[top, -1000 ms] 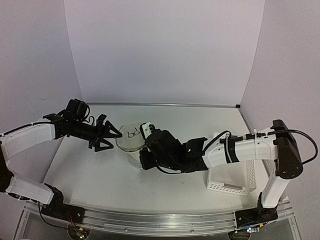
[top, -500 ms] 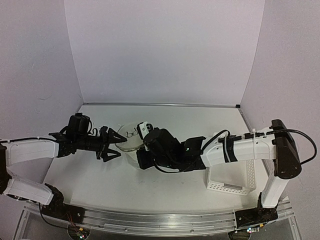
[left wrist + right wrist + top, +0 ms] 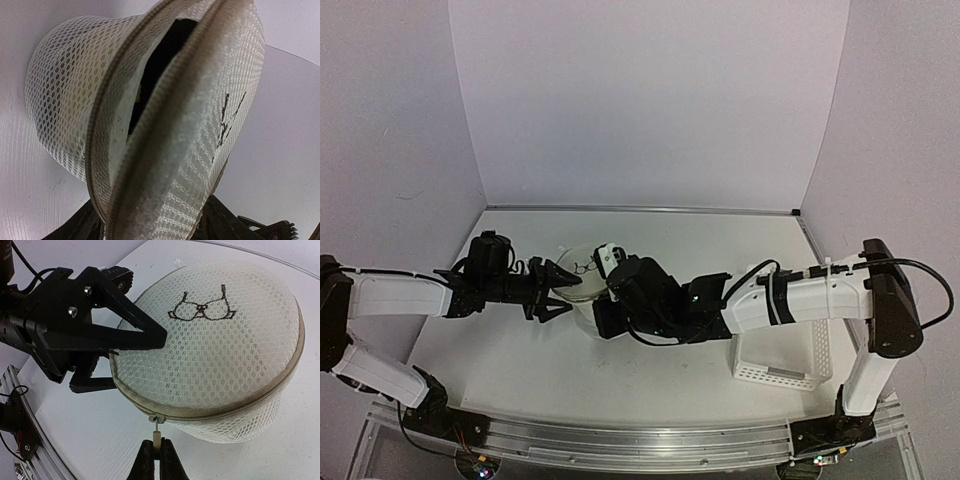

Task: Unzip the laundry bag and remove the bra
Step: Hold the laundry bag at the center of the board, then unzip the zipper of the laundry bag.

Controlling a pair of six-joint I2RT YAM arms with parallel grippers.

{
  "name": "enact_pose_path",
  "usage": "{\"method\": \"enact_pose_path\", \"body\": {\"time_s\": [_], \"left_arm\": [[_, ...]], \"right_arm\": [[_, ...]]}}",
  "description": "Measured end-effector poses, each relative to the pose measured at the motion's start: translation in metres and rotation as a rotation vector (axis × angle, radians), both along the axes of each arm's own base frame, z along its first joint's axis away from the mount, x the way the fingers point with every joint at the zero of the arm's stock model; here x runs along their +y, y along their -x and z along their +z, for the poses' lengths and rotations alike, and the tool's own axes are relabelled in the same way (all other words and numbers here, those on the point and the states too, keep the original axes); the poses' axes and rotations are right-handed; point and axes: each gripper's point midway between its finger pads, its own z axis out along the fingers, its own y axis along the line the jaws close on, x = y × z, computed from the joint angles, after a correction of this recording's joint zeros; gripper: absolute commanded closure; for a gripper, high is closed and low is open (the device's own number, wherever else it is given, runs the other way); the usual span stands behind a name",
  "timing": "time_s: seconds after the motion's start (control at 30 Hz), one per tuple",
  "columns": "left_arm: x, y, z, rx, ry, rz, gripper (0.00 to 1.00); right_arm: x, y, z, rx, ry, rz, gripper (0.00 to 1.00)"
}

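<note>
The laundry bag [image 3: 582, 272], a round white mesh pouch with a black bra outline on its face [image 3: 202, 307], lies at mid-table. My right gripper [image 3: 157, 445] is shut on the small white zipper pull [image 3: 157, 438] at the bag's near rim. My left gripper [image 3: 556, 288] is open and straddles the bag's left edge, one finger [image 3: 127, 322] over the top face and the other [image 3: 92, 384] low beside the rim. In the left wrist view the zipper stands partly open with a dark gap [image 3: 160, 55]. The bra cannot be made out inside.
A white perforated plastic basket [image 3: 790, 358] stands at the right, partly under my right forearm. White walls close in the back and both sides of the table [image 3: 520, 350].
My left gripper has moved right onto the bag's left edge, and its jaws have narrowed a little. The right gripper keeps its hold on the zipper pull, almost still.
</note>
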Motion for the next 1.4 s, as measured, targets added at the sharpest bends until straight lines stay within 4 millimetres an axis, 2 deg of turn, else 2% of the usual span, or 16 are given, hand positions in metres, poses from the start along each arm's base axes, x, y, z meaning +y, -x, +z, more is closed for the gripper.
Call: {"method": "enact_pose_path", "body": {"time_s": [0.13, 0.3, 0.53, 0.87, 1.13, 1.4], "left_arm": [[-0.003, -0.002, -0.002, 0.006, 0.009, 0.007, 0.43], [-0.005, -0.006, -0.006, 0.014, 0.02, 0.018, 0.71], [-0.007, -0.008, -0.01, 0.019, 0.022, 0.018, 1.0], [-0.01, -0.004, -0.007, 0.003, 0.034, -0.016, 1.0], [-0.023, 0.004, 0.003, -0.058, 0.054, -0.139, 1.0], [-0.039, 0.008, 0.018, -0.146, 0.091, -0.294, 1.0]], "right_arm": [[0.0, 0.0, -0.001, -0.001, -0.002, 0.0, 1.0], [-0.001, 0.0, -0.004, 0.0, 0.002, 0.0, 1.0], [-0.006, 0.002, -0.009, 0.005, 0.008, -0.002, 1.0], [-0.025, 0.008, -0.02, 0.014, 0.016, -0.008, 1.0], [-0.061, 0.012, -0.02, -0.02, 0.042, -0.038, 1.0], [-0.103, -0.003, -0.02, -0.095, 0.119, -0.085, 1.0]]}}
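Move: The laundry bag's middle lies about 4 cm right of the open left hand, 2 cm ahead and some 3 cm lower, with its left rim already between the fingers. The shut right hand still holds the zip pull at the bag's near edge, some 5 cm right of the left hand and 1 cm nearer the base. From the right hand the bag's middle is about 3 cm ahead, 2 cm left and 3 cm lower; the white basket stands roughly 33 cm right, 4 cm back and 12 cm lower. Sinking about 1 cm, the left hand shuts its fingers on the bag's left rim, then carries it roughly 3 cm to the right, rising and turning clockwise some 15 degrees. The right hand, still pinching the zip pull, eases down 2 cm and then draws it about 10 cm to the right, gathering speed along the near rim, away from the left hand. ##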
